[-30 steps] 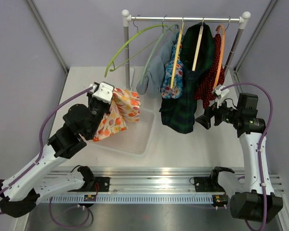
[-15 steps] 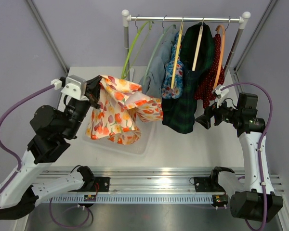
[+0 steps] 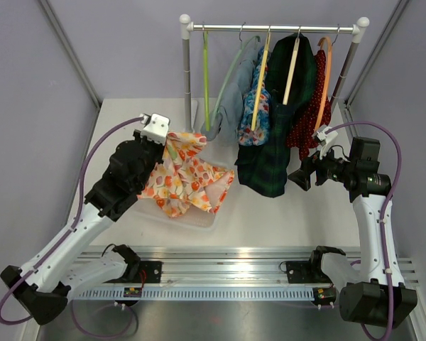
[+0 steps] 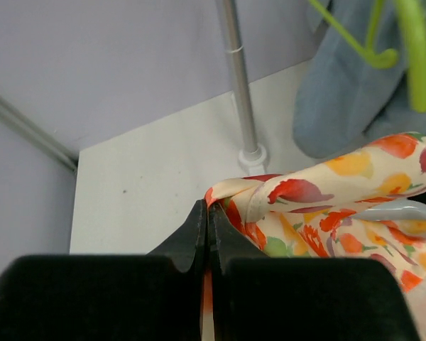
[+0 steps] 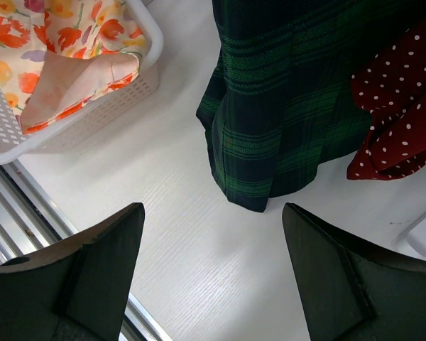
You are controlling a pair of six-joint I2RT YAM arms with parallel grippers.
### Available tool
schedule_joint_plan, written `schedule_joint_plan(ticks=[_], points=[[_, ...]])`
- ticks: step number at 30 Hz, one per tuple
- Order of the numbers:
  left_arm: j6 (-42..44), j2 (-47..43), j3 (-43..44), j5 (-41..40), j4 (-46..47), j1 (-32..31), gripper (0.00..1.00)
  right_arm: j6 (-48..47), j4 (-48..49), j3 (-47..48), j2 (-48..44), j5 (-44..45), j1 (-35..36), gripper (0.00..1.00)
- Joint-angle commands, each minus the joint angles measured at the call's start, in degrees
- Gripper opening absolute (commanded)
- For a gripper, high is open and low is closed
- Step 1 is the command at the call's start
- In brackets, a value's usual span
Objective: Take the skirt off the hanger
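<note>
The floral skirt [image 3: 188,177], cream with orange and red flower prints, hangs from my left gripper [image 3: 169,138] and drapes over the white basket [image 3: 199,219]. In the left wrist view the left gripper [image 4: 208,213] is shut on an edge of the skirt [image 4: 326,213]. The green hanger [image 3: 206,78] hangs bare and straight down from the rack rail [image 3: 270,28], apart from the skirt. My right gripper [image 3: 298,177] stands open beside the hem of the dark green plaid garment [image 3: 270,163], with nothing between its fingers [image 5: 213,241].
On the rail hang a grey-blue garment [image 3: 231,99], a blue floral one, the plaid garment [image 5: 291,106] and a red polka-dot one [image 5: 397,121]. The rack post [image 4: 238,78] stands just behind the skirt. The basket's rim [image 5: 145,42] lies left of the right gripper.
The left gripper swung up and left with the skirt, then came back down over the basket. The green hanger, earlier pulled out to the left, has swung back to hang straight.
</note>
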Motion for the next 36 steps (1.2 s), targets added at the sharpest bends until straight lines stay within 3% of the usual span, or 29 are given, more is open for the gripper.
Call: schedule_joint_plan(ticks=[1,3,8,10,14,15,18,20,23,26,27,30,34,36], points=[[-2.40,1.54,-0.12,-1.59,2.04,4.46,0.00,0.19,1.30,0.14,-0.22,-0.59,-0.41,0.87],[-3.62,2.33,0.23,-0.20,0.37,6.57,0.00,0.02,1.30,0.14,-0.31,-0.68,-0.41,0.87],[-5.13,1.81,-0.82,15.32,-3.59,7.37,0.00,-0.77,0.60,0.23,-0.66,-1.38,-0.41,0.87],[-6.09,1.28,-1.87,17.91,-5.25,7.37,0.01,-1.57,0.33,0.23,-1.27,-2.17,-0.41,0.87],[-6.27,-2.22,-5.03,21.08,-7.46,7.37,0.32,-3.41,-3.70,4.51,-0.93,-4.54,-0.41,0.87],[-6.01,-2.85,-5.82,21.34,-7.90,7.37,0.54,-5.24,-7.28,6.10,-0.67,-5.85,-0.41,0.87],[-5.65,-5.04,-8.02,22.84,-9.04,7.37,0.84,-7.88,-15.54,14.53,1.79,-8.67,-0.41,0.88],[-5.74,-5.75,-9.43,22.67,-8.61,7.37,0.99,-8.34,-19.60,22.06,4.60,-11.91,-0.32,0.88],[-6.79,-8.38,-10.23,22.22,-6.94,7.37,0.99,-4.66,-23.31,30.34,8.47,-15.00,0.29,0.89],[-7.50,-12.86,-10.40,24.50,-5.09,7.37,0.99,2.98,-20.08,35.97,10.85,-13.18,6.07,0.87],[-7.76,-14.00,-11.19,24.60,-4.39,7.37,0.99,7.01,-16.93,37.13,11.37,-7.33,13.84,0.87],[-8.20,-19.36,-14.26,27.67,-0.44,7.37,0.99,12.75,-13.83,43.97,15.84,2.91,25.21,0.86],[-9.69,-23.33,-19.97,20.50,1.95,7.37,0.99,16.80,-16.54,62.22,30.32,10.81,32.69,0.84],[-9.26,-23.51,-20.07,18.19,0.72,7.37,0.99,18.81,-14.97,67.18,34.12,18.99,35.79,0.86]])
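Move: My left hand holds the floral skirt over the basket; the basket's middle is about 28 cm below, 5 cm right and 2 cm back. The empty green hanger hangs about 10 cm ahead, 11 right and 12 above. For my open right hand, the pale green hanger with the denim is some 14 cm ahead, 21 left and 21 up; the yellow hanger is 14 ahead, 13 left, 21 up; the plaid skirt is 12 ahead, 8 left, 5 up. I swing my left hand slightly forward and left while lowering, then sink back over the basket, about 9 cm down in all, tipping some 15 degrees, and open wide to let go of the skirt, before backing off and rising a few centimetres. Meanwhile my right hand, still open, lifts nearly 20 cm, then sweeps 15 cm left towards the hangers, turning counter-clockwise and finally starting forward. ##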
